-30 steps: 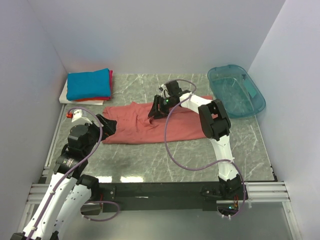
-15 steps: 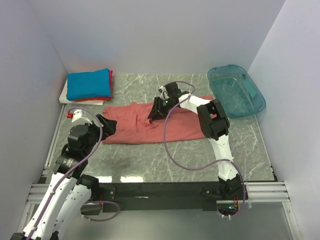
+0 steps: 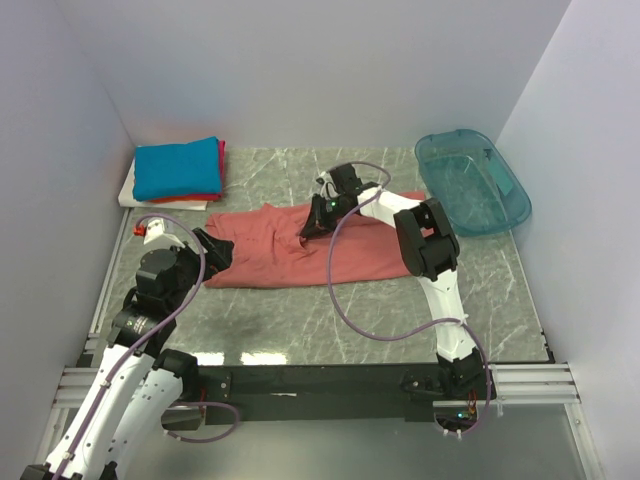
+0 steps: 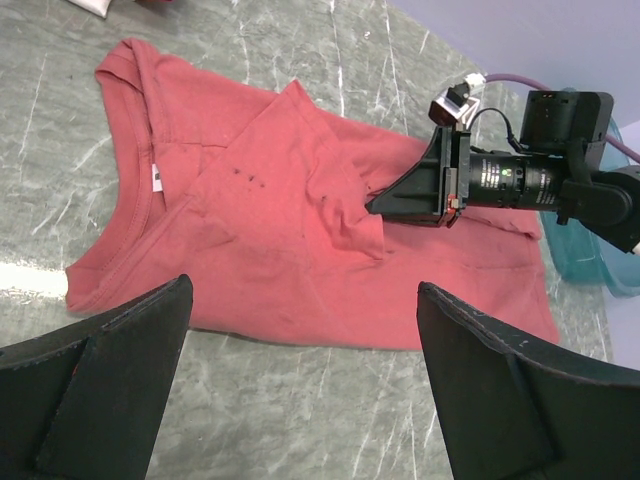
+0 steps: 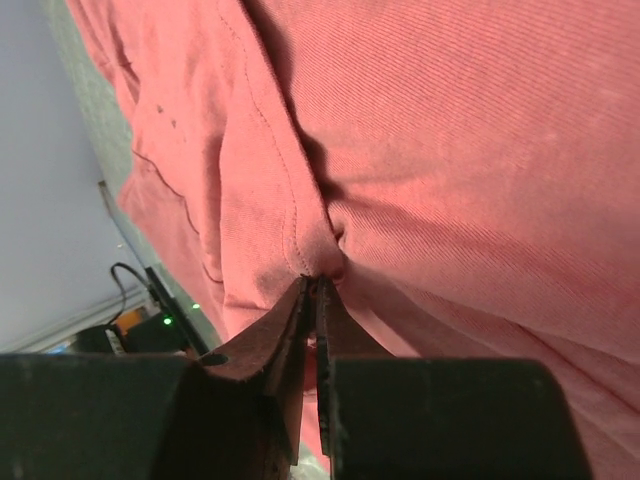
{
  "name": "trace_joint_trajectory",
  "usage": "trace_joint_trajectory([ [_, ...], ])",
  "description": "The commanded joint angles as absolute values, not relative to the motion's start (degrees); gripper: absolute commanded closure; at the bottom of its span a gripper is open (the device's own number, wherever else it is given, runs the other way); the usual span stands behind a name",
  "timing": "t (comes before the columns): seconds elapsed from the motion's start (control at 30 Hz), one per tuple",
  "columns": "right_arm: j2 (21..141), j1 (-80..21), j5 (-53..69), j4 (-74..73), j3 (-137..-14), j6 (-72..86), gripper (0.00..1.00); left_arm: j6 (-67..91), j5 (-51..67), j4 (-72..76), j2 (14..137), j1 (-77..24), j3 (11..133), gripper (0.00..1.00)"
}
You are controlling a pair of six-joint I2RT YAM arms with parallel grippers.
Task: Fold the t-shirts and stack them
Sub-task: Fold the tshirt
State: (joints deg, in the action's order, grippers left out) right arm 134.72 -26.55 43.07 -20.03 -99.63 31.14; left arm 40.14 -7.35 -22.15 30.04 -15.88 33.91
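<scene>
A salmon-pink t-shirt (image 3: 290,250) lies spread on the marble table, its collar to the left and one sleeve folded over its middle (image 4: 300,220). My right gripper (image 3: 310,228) is down on the middle of the shirt, shut on a pinch of its cloth (image 5: 318,262). At the back left lies a stack of folded t-shirts (image 3: 178,168), bright blue on top, red and white under it. My left gripper (image 3: 215,250) hovers wide open over the table near the shirt's collar side, nothing between its fingers (image 4: 120,370).
A translucent teal plastic bin (image 3: 472,180) stands at the back right. White walls close in the table on the left, back and right. A purple cable (image 3: 345,300) loops from the right arm over the shirt's near edge.
The right gripper's jaws have shut on a fold of the pink shirt's cloth. The left arm has not moved.
</scene>
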Motion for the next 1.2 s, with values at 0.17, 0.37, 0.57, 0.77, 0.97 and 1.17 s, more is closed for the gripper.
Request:
trace_joint_trajectory([
  [0.17,128.5,-25.66,38.67,-23.11,-101.86,25.23,0.9,40.34,-6.94,-21.01,29.97,-15.73,33.22,0.0],
  [0.37,129.99,-25.84,35.16,-26.45,-106.52,21.36,0.88,40.34,-6.94,-21.01,29.79,-15.73,33.22,0.01],
  [0.57,131.13,-26.37,31.31,-29.97,-109.95,16.19,0.85,40.43,-6.59,-20.92,29.97,-15.82,33.22,0.01],
  [0.77,130.34,-26.89,26.03,-32.08,-110.65,10.29,0.66,40.43,-6.33,-20.92,30.14,-15.82,33.22,0.01],
  [0.97,124.12,-27.86,10.74,-29.81,-105.15,0.54,0.62,41.92,-6.15,-21.53,30.06,-15.73,33.14,0.01],
  [1.17,102.64,-27.86,25.28,-25.43,-87.61,-24.58,0.44,62.09,-6.42,-20.31,31.72,-15.73,26.64,0.02],
])
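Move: The right hand, fingers almost shut, already pinches the raised fold of the t-shirt at its fingertips. The t-shirt's far edge is some 8 cm straight ahead of that hand, its near edge about 12 cm straight back, both roughly 2 cm below the fingertips. From the open, raised left hand the pinched fold lies about 15 cm ahead, 19 cm to the right and 18 cm below. Right hand draws the pinched fold forward, opens off it and rises away right some 8 cm; left dips. ##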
